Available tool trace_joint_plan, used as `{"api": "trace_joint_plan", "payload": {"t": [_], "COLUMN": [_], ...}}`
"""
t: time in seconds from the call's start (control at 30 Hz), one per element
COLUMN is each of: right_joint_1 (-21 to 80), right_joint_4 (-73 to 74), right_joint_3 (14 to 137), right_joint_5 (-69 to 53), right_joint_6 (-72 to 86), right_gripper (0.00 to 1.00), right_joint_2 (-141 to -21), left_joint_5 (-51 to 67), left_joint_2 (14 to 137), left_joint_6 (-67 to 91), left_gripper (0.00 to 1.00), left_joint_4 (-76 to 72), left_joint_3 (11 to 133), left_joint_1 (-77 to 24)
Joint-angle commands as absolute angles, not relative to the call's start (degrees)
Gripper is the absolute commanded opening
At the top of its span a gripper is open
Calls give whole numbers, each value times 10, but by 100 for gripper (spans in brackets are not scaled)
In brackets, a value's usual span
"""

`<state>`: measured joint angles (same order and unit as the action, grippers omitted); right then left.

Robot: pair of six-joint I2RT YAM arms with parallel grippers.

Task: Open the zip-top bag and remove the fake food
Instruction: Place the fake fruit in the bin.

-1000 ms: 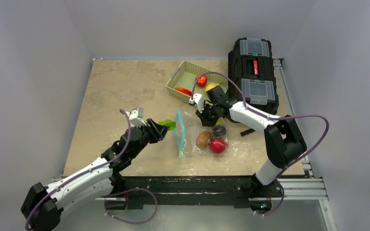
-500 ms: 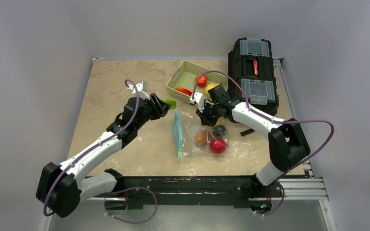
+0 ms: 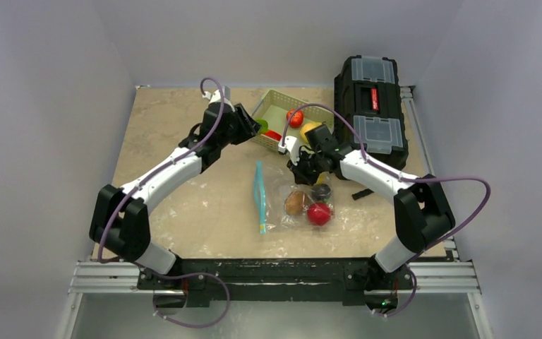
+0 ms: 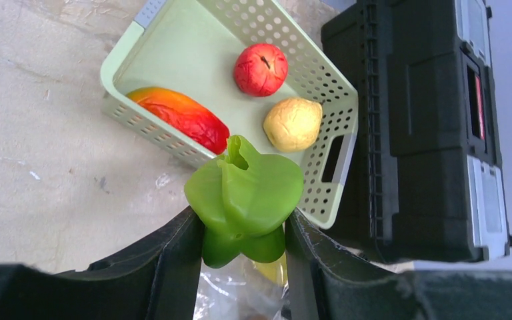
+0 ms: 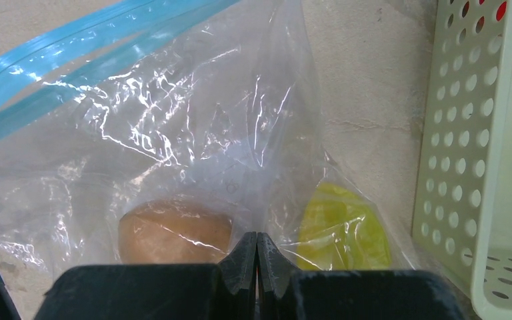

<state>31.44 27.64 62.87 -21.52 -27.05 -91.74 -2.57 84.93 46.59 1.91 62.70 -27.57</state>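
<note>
The zip-top bag (image 3: 289,206) lies flat mid-table, its teal zip strip (image 3: 259,194) on the left side. Inside it sit a brown piece (image 3: 296,203), a red one (image 3: 318,213) and a dark one (image 3: 320,191). My right gripper (image 5: 257,243) is shut, pinching the clear plastic of the bag (image 5: 193,107) at its far edge, between the brown piece (image 5: 173,230) and a yellow-green piece (image 5: 340,230). My left gripper (image 4: 243,227) is shut on a green pepper (image 4: 247,197) and hovers at the near edge of the green basket (image 4: 117,60).
The basket (image 3: 254,116) holds a red apple (image 4: 260,69), a pale yellow piece (image 4: 293,124) and a red-orange piece (image 4: 180,117). A black toolbox (image 3: 370,106) stands right of it, close to the right arm.
The left arm has carried the green pepper from beside the bag's zip strip up and away to the basket's near edge. The right gripper stayed pinched on the bag.
</note>
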Motion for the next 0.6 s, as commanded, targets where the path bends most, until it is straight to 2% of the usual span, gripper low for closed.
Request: {"api": "trace_joint_plan", "payload": {"t": [0.0,0.23,0.53,0.57], "right_joint_1": [314,314,314,314], "right_joint_4": [276,276,276,275], "right_joint_3": [628,628,627,627], "right_joint_5": [-231,-229,-229,-228], "right_joint_6": [-278,-278,-279,-279], "right_gripper": [0,0,0,0], "right_joint_2": [-893,-890,-890,-890], "left_joint_5": [-48,-49,-49,-42], "left_joint_2": [901,996,1064,1072], "left_joint_6": [504,537,537,539], "left_gripper": [0,0,0,6], "left_joint_4": [73,162,191,194], "left_joint_3": [708,828,912,920], "left_joint_1": [-269,-266,-263,-261]}}
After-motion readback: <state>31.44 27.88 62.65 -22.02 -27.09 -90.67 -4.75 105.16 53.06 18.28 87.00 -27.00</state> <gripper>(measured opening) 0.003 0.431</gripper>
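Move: The left hand holds the green pepper in the air, short of the bin, whose middle is about 12 cm ahead, 9 cm to the right and 16 cm below. In the bin, the red-orange chili lies some 9 cm ahead and 3 cm right of this hand, the tomato about 15 ahead and 11 right, the yellow pear 10 ahead and 15 right. From the right hand, the bin's middle is roughly 22 cm ahead, 2 cm left and 4 cm below. Forward and, after the first instant, also downward, the left hand carries the still-gripped green pepper towards the bin, over its near left side by the chili. It goes about 6 cm forward, sinking some 3 cm and drifting slightly right, and slows towards the end. Meanwhile the wrist tips the fingers down by 10 to 15 degrees and turns a little counter-clockwise; the grip stays unchanged. ##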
